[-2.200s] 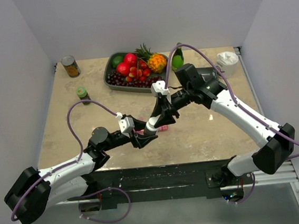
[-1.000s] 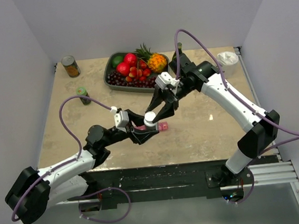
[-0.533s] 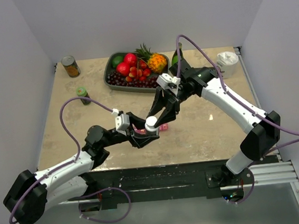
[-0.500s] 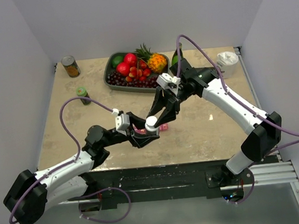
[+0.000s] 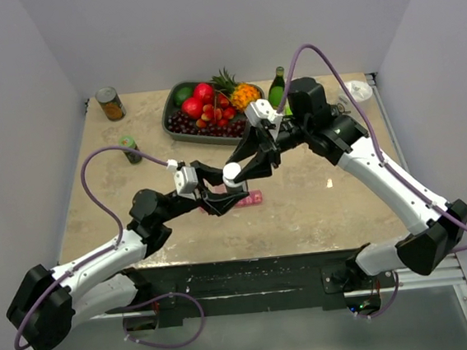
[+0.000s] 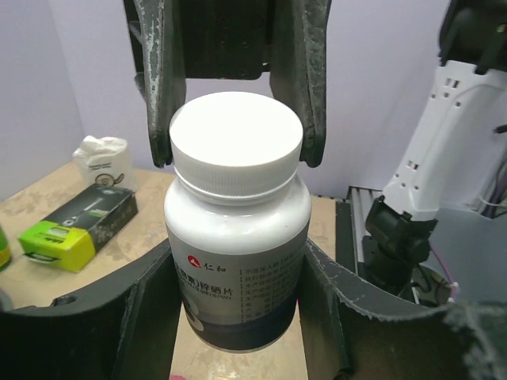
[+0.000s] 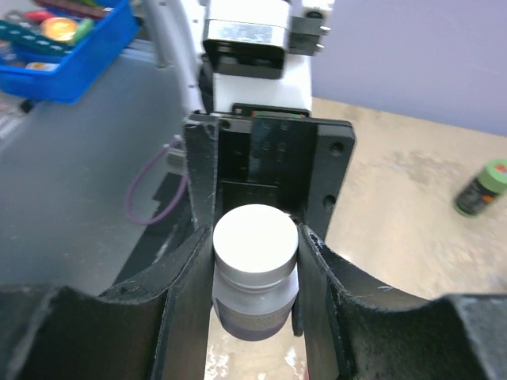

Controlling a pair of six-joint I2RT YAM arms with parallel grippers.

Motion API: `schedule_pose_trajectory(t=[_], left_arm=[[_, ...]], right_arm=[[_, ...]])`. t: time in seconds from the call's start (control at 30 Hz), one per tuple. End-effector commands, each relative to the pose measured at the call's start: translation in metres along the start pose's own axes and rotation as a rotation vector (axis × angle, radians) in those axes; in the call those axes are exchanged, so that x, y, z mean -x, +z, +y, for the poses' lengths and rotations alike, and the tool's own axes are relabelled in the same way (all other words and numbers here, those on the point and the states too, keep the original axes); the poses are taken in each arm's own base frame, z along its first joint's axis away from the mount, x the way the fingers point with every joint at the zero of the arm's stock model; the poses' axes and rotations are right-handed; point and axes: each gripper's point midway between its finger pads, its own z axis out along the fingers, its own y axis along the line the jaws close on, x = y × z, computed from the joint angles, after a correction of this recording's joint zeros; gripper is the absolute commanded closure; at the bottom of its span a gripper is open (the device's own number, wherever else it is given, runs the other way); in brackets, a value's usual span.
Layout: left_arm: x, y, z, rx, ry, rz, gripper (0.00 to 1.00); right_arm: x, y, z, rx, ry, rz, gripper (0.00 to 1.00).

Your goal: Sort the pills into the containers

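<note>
A white pill bottle with a white cap is held above the table between both grippers. My left gripper is shut on the bottle's body; in the left wrist view its jaws press both sides of the labelled bottle. My right gripper is shut on the cap; in the right wrist view its fingers squeeze the cap from both sides. The pink pill-organiser strip lies on the table just below, partly hidden by the left gripper. No loose pills show.
A fruit tray and a green glass bottle stand at the back. A tin can and a green-capped jar are at the far left. A white crumpled object is at the back right. A black-and-green box lies on the table.
Both grippers have risen together with the bottle, lifting it farther off the organiser. The right arm's elbow has swung out to the right.
</note>
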Motion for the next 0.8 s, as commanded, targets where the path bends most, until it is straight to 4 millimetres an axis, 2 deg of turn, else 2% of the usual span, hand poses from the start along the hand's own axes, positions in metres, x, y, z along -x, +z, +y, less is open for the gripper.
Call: schedule_pose_trajectory(t=[0.0,0.13,0.17,0.23,0.27,0.33,0.37,0.43,0.47,0.6,0.63,0.67,0.73,0.77], left_arm=[[0.159,-0.001,0.003,0.126,0.331,-0.432,1.0],[0.152,0.0,0.013,0.165,0.353,-0.373,1.0],[0.15,0.001,0.013,0.165,0.352,-0.363,1.0],[0.141,0.002,0.018,0.178,0.349,-0.323,1.0],[0.138,0.002,0.018,0.179,0.348,-0.311,1.0],[0.129,0.003,0.021,0.183,0.344,-0.27,1.0],[0.126,0.002,0.023,0.186,0.343,-0.256,1.0],[0.116,0.002,0.025,0.192,0.336,-0.215,1.0],[0.112,0.002,0.026,0.193,0.331,-0.203,1.0],[0.098,0.0,0.026,0.183,0.312,-0.148,1.0],[0.096,0.0,0.025,0.178,0.308,-0.139,1.0],[0.092,0.0,0.025,0.176,0.296,-0.12,1.0],[0.086,0.0,0.024,0.164,0.28,-0.094,1.0],[0.078,-0.001,0.025,0.162,0.263,-0.065,1.0]], right_arm=[[-0.052,-0.002,-0.038,-0.273,0.243,0.118,1.0],[-0.054,-0.004,-0.035,-0.283,0.247,0.117,0.89],[-0.054,-0.003,-0.034,-0.282,0.247,0.116,0.8],[-0.048,-0.004,-0.033,-0.279,0.236,0.11,0.7],[-0.049,-0.005,-0.031,-0.274,0.228,0.119,0.58],[-0.041,-0.007,-0.03,-0.27,0.203,0.121,0.46],[-0.04,-0.008,-0.026,-0.261,0.193,0.131,0.36],[-0.029,-0.011,-0.026,-0.266,0.157,0.136,0.27],[-0.029,-0.014,-0.025,-0.276,0.153,0.151,0.19],[-0.016,-0.022,-0.029,-0.318,0.092,0.18,0.09],[-0.02,-0.024,-0.028,-0.317,0.087,0.202,0.04],[-0.012,-0.026,-0.028,-0.324,0.06,0.204,0.02],[-0.015,-0.03,-0.024,-0.31,0.036,0.245,0.01],[-0.007,-0.033,-0.023,-0.312,0.003,0.249,0.01]])
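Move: The white pill bottle is already between both hands: the left grips its body, the middle only about 1 cm above its hand point, while the right pinches the cap, with the bottle's middle some 4 cm below that hand. Counted from the left hand, the pink pill organizer lies roughly 6 cm ahead, 1 cm left and 28 cm down; the fruit tray is about 31 cm ahead and 3 left, and the green-capped jar 21 ahead and 24 left, both some 26 cm down. Still pinching the cap, the right fingers twist it clockwise about 13 degrees while the left hand turns the bottle body counter-clockwise by as much, both swinging some 3 cm forward. The right fingers then open wide and let go, that hand dipping about 2 cm and rolling slightly; the left keeps its grip and lifts the bottle about 6 cm, drifting left out from between them. ##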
